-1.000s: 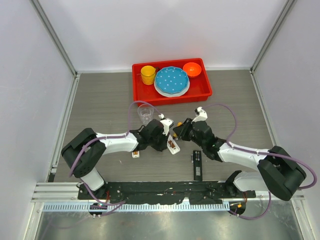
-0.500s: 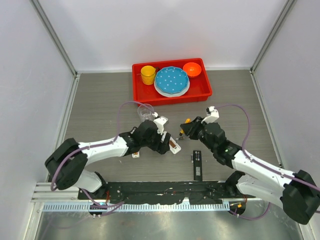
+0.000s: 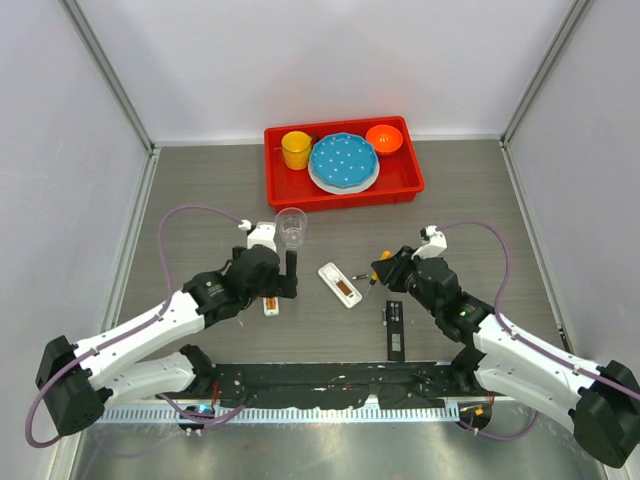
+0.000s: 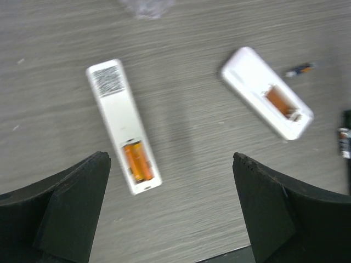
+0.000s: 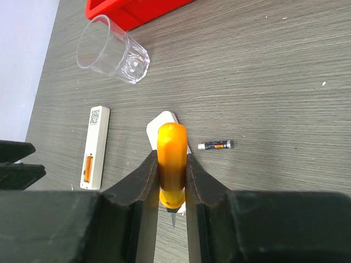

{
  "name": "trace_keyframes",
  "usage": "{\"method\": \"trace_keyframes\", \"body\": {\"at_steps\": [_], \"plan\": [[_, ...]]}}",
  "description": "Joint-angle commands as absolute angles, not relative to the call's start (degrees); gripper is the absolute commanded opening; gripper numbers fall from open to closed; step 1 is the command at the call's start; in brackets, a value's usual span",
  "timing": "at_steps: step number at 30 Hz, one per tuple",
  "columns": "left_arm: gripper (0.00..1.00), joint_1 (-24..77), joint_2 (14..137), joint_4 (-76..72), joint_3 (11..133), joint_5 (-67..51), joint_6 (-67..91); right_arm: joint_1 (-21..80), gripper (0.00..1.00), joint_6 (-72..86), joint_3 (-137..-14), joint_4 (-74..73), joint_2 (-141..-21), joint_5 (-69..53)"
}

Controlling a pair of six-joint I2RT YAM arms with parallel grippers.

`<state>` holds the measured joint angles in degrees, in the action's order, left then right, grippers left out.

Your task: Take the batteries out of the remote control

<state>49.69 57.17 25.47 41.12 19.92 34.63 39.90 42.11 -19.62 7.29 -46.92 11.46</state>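
Two white remotes lie on the table with their backs open. The left remote (image 4: 123,126) (image 3: 270,303) has two orange batteries (image 4: 137,161) in its bay. The middle remote (image 4: 267,101) (image 3: 340,285) shows orange in its open bay. A loose dark battery (image 5: 215,145) (image 4: 300,69) lies just right of it. My left gripper (image 4: 170,159) (image 3: 275,275) hovers open over the left remote, holding nothing. My right gripper (image 5: 171,159) (image 3: 378,272) is shut on an orange-handled screwdriver (image 5: 171,148), right of the middle remote.
A clear glass (image 3: 291,227) (image 5: 112,52) stands just behind the left remote. A red tray (image 3: 412,185) with a yellow cup, blue plate and orange bowl sits at the back. One black strip lies near the front, right of centre.
My left gripper has opened, let go of the middle remote and drawn back left over the other remote. The right arm has pulled back right with the screwdriver.
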Motion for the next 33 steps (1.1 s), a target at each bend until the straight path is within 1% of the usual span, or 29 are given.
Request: {"method": "trace_keyframes", "body": {"at_steps": [1, 4, 10, 15, 18, 23, 24, 26, 32, 33], "plan": [[0.97, 49.4, 58.7, 40.8, 45.5, 31.0, 42.6, 39.6, 0.01, 41.7, -19.5, 8.4, -45.1, 11.7], [0.98, 49.4, 62.1, 43.0, 46.2, 31.2, 44.4, 39.6, 0.01, 41.7, -19.5, 8.3, -44.9, 11.5], [0.96, 49.4, 67.8, 36.9, 43.8, 27.2, 44.3, 39.5, 0.01, 41.7, -19.2, 7.8, -44.3, 11.0], [0.91, 48.8, 70.7, 32.8, 41.8, 24.5, 43.4, 39.5, 0.01, 41.9, -19.0, 7.2, -44.0, 11.2], [0.81, 47.6, 72.6, 30.9, 40.8, 23.3, 43.4, 39.4, 0.01, 42.2, -18.5, 6.8, -43.9, 11.3], [0.76, 45.7, 75.2, 28.0, 39.3, 19.8, 42.6, 39.4, 0.01, 42.4, -18.4, 6.9, -43.6, 11.2], [0.73, 45.3, 75.6, 27.2, 38.7, 19.1, 42.4, 39.4, 0.01, 42.3, -18.4, 6.9, -43.8, 11.2], [0.70, 45.2, 76.3, 25.1, 38.2, 17.5, 41.7, 39.4, 0.01, 42.3, -18.5, 6.9, -43.9, 11.2], [0.57, 44.6, 78.9, 24.5, 38.4, 17.5, 40.6, 39.3, 0.01, 42.3, -18.6, 6.9, -43.7, 11.2], [0.53, 44.5, 79.9, 24.6, 38.5, 17.6, 40.6, 39.3, 0.01, 42.2, -18.7, 6.9, -43.5, 11.2]]}}
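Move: The remote control with both batteries still in lies flat, its middle about 4 cm left of the empty left hand, 2 cm ahead and some 13 cm below; its battery bay is at the near end. The opened white remote is roughly 15 cm right and 3 cm ahead of that hand, the loose battery 20 cm right and 5 cm ahead, the clear cup 17 cm ahead and 2 cm right. From the right hand the aimed-at remote is around 31 cm left, 1 cm back. The remote's battery end is where the left hand comes down: it swings left about 4 cm early on, then sinks nearly straight to some 11 cm lower, drawing back slightly. The fingers tip some 20 degrees steeper, the hand's left side rises and it turns a little counter-clockwise. From wide open they narrow to a bit over half, ending astride the battery bay; contact can't be made out. ##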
